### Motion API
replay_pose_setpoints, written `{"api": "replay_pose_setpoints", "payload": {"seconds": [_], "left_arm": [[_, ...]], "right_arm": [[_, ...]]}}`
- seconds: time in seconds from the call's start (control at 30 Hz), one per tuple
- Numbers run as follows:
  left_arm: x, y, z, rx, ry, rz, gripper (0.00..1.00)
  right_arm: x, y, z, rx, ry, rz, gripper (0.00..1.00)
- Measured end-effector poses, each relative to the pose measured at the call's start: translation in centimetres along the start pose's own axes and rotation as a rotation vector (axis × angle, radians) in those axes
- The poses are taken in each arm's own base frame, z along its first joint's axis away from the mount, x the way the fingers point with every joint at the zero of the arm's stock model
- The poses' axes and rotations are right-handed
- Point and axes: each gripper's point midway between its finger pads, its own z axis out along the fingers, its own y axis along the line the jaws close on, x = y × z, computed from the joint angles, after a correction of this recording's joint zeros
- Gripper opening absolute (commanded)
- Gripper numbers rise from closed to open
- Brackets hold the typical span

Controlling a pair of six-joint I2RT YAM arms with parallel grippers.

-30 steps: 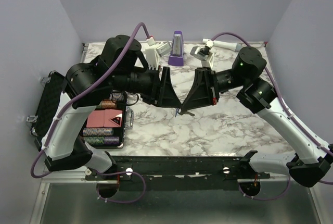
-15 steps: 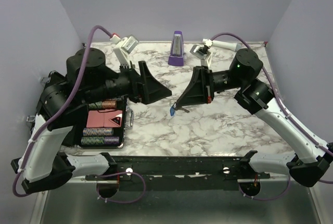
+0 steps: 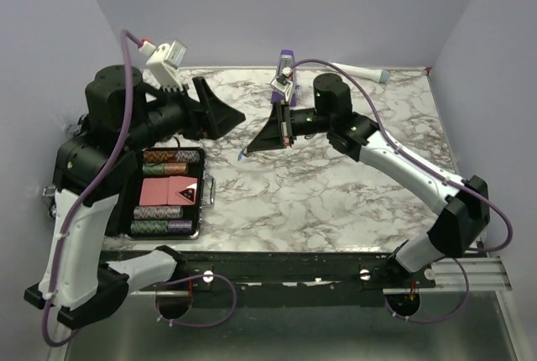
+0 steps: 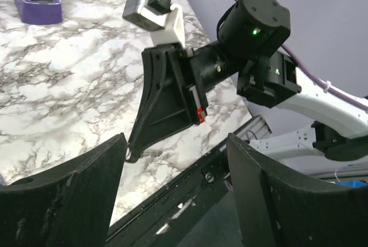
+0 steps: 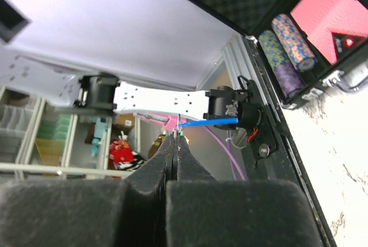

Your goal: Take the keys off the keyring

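Note:
My right gripper (image 3: 249,149) is shut over the middle of the table. It pinches the small silvery metal parts (image 5: 180,127) of the keys at its very tips. A blue-headed key (image 5: 213,122) sticks out sideways from that pinch, and shows as a blue speck (image 3: 243,156) from above. The keyring is too thin to tell apart from the metal at the tips. My left gripper (image 3: 235,115) stands open and empty to the left of the right one, a clear gap apart. In the left wrist view its fingers (image 4: 69,195) frame the right gripper (image 4: 133,153).
An open black case (image 3: 205,193) of poker chips lies at the left, under my left arm. A purple metronome-shaped block (image 3: 285,82) and a white cylinder (image 3: 362,72) stand along the far edge. The black base rail (image 3: 277,264) runs along the near edge.
My left gripper has opened and drawn back to the left, away from the right one. The right gripper, still shut, has carried the blue-headed key left and farther back.

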Motion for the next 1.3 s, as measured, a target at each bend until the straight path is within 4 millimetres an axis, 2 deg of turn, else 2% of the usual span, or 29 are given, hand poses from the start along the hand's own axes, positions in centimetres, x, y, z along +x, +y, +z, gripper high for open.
{"api": "replay_pose_setpoints", "payload": {"seconds": [0.1, 0.17, 0.27, 0.37, 0.47, 0.6, 0.73, 0.83, 1.03, 1.2, 1.3], "left_arm": [[-1.2, 2.1, 1.7, -0.04, 0.015, -0.01, 0.71], [-1.7, 3.4, 3.1, -0.062, 0.026, -0.016, 0.67], [-0.9, 5.2, 4.7, -0.083, 0.066, -0.05, 0.65], [0.6, 6.6, 5.2, -0.092, 0.089, -0.098, 0.62], [1.0, 7.5, 4.9, -0.118, 0.087, -0.133, 0.61], [-0.1, 7.0, 3.9, -0.109, 0.03, -0.137, 0.6], [-1.9, 6.8, 2.4, -0.11, -0.062, -0.16, 0.56], [-2.5, 7.1, 1.7, -0.102, -0.119, -0.193, 0.54], [-2.2, 7.3, 1.7, -0.075, -0.137, -0.244, 0.5], [0.1, 7.8, 1.5, -0.063, -0.131, -0.304, 0.45], [0.4, 7.3, 0.8, -0.053, -0.151, -0.313, 0.4]], "right_arm": [[-0.3, -2.9, 1.5, 0.048, 0.02, 0.091, 0.01], [-1.0, -3.6, 2.3, 0.055, 0.023, 0.115, 0.01], [-2.5, -3.3, 3.2, 0.028, 0.01, 0.115, 0.01], [-3.5, -2.3, 3.6, -0.028, -0.01, 0.099, 0.01], [-4.4, -0.7, 3.8, -0.117, -0.036, 0.069, 0.01], [-5.1, 1.0, 3.9, -0.233, -0.041, 0.051, 0.01], [-5.4, 1.0, 4.6, -0.293, 0.002, 0.059, 0.01], [-5.4, 1.2, 4.7, -0.318, 0.035, 0.054, 0.01], [-5.0, 2.9, 4.0, -0.373, 0.07, 0.006, 0.01], [-5.0, 3.9, 3.6, -0.405, 0.096, -0.016, 0.01], [-5.1, 4.4, 3.5, -0.419, 0.104, -0.029, 0.01]]}}
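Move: My right fingers already pinch the keyring, its middle about 2 cm left of that hand point and level ahead, about 1 cm below; my open left fingertips hang about 12 cm above the right hand point, 2 cm back and 2 cm left. So from my left hand the keyring lies about 2 cm ahead, sideways level, 13 cm down. The spool case is 8 cm ahead, 23 cm left and 45 cm down from my left hand; the purple metronome 40 cm ahead, 11 cm right, 40 cm down. I bring both hands together around the keyring. My left hand pushes forward and dips about 6 cm, rises while drifting left, then sinks and draws back a little, its fingers narrowing to about half open over the ring. My right hand keeps its pinch, goes forward and left with a short dip, then rises, ending some 6 cm higher and turned about 25 degrees, presenting the keyring to the left fingertips. ##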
